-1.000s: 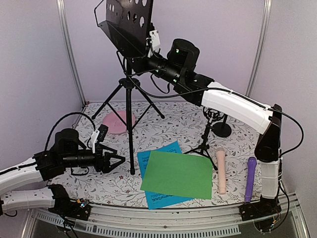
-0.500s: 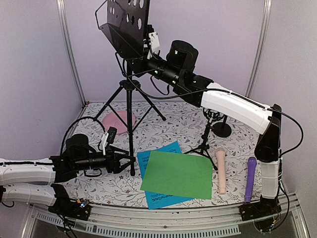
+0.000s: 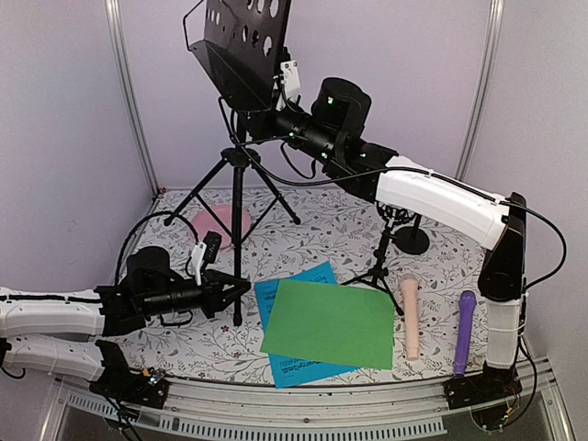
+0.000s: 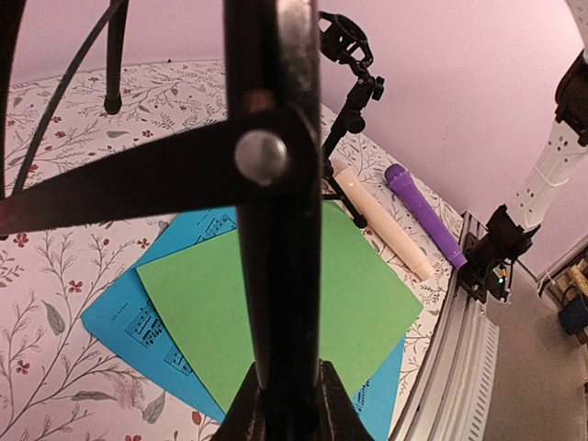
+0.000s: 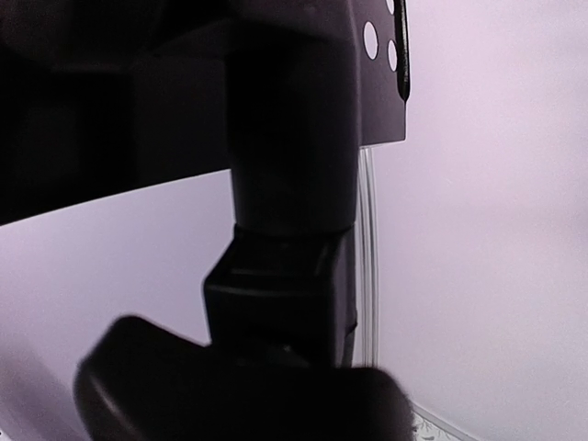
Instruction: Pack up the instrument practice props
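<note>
The black perforated music rack stands on its tripod at the back left. My right gripper is shut on the stand's neck just under the rack, which fills the right wrist view. My left gripper is shut on the lower pole, with a finger on each side. The green paper lies on the blue paper at the front centre. The beige microphone and the purple microphone lie at the right. Two small black mic supports stand behind them.
A pink plate lies behind the tripod legs at the back left. The tripod's legs spread over the floral mat. A metal rail runs along the near edge. Walls close in the left, back and right.
My left gripper has moved right, reached the stand's lower pole and closed on it. The rack has shifted slightly up and left in my right gripper.
</note>
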`<control>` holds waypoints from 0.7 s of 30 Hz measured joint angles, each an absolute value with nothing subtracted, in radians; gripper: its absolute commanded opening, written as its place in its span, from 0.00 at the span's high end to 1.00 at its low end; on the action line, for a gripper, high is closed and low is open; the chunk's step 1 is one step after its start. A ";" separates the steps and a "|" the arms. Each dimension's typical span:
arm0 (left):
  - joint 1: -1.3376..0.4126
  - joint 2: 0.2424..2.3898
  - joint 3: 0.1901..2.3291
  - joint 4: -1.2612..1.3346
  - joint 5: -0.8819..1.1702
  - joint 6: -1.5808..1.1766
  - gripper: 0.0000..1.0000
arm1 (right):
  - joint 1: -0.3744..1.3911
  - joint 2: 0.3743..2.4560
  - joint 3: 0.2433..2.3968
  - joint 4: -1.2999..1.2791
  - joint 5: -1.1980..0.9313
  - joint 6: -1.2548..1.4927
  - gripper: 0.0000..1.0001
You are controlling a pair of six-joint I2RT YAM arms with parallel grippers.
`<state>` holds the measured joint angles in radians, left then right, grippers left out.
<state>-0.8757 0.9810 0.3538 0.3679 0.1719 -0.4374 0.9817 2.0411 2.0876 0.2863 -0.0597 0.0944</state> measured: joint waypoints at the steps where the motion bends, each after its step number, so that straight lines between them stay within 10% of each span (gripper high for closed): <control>1: -0.876 0.976 0.365 0.344 0.165 -0.429 1.00 | 0.982 2.035 2.078 0.292 -0.058 0.095 1.00; 21: -0.878 0.846 0.647 -0.197 -0.122 -0.052 1.00 | 0.947 1.911 2.084 0.110 0.033 0.216 1.00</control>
<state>-0.8776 0.8463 0.6472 -0.1967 -0.1223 -0.0517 0.9474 1.9106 2.0842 0.1104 0.0330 0.2157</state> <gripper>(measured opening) 0.153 0.177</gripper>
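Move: The music stand's near leg is pinched in the left fingers, with its hub about 25 cm above, 13 cm farther out and 3 cm right of that hand; its post is in the right fingers, the desk some 15 cm above and 5 cm left, level fore-and-aft. From the left hand, the green sheet lies about 21 cm right, 1 cm ahead and 17 cm below; the pink plate roughly 33 cm ahead, 7 cm left, 17 cm below. The music stand is raised and tipped between both hands, grips kept: the left draws the near leg up about 5 cm and a little forward, then swings it about as far left, away from the green sheet, rolling some 25 degrees about its pointing direction. The right carries the post about 5 cm rightward and up, sinking slightly at the end. ##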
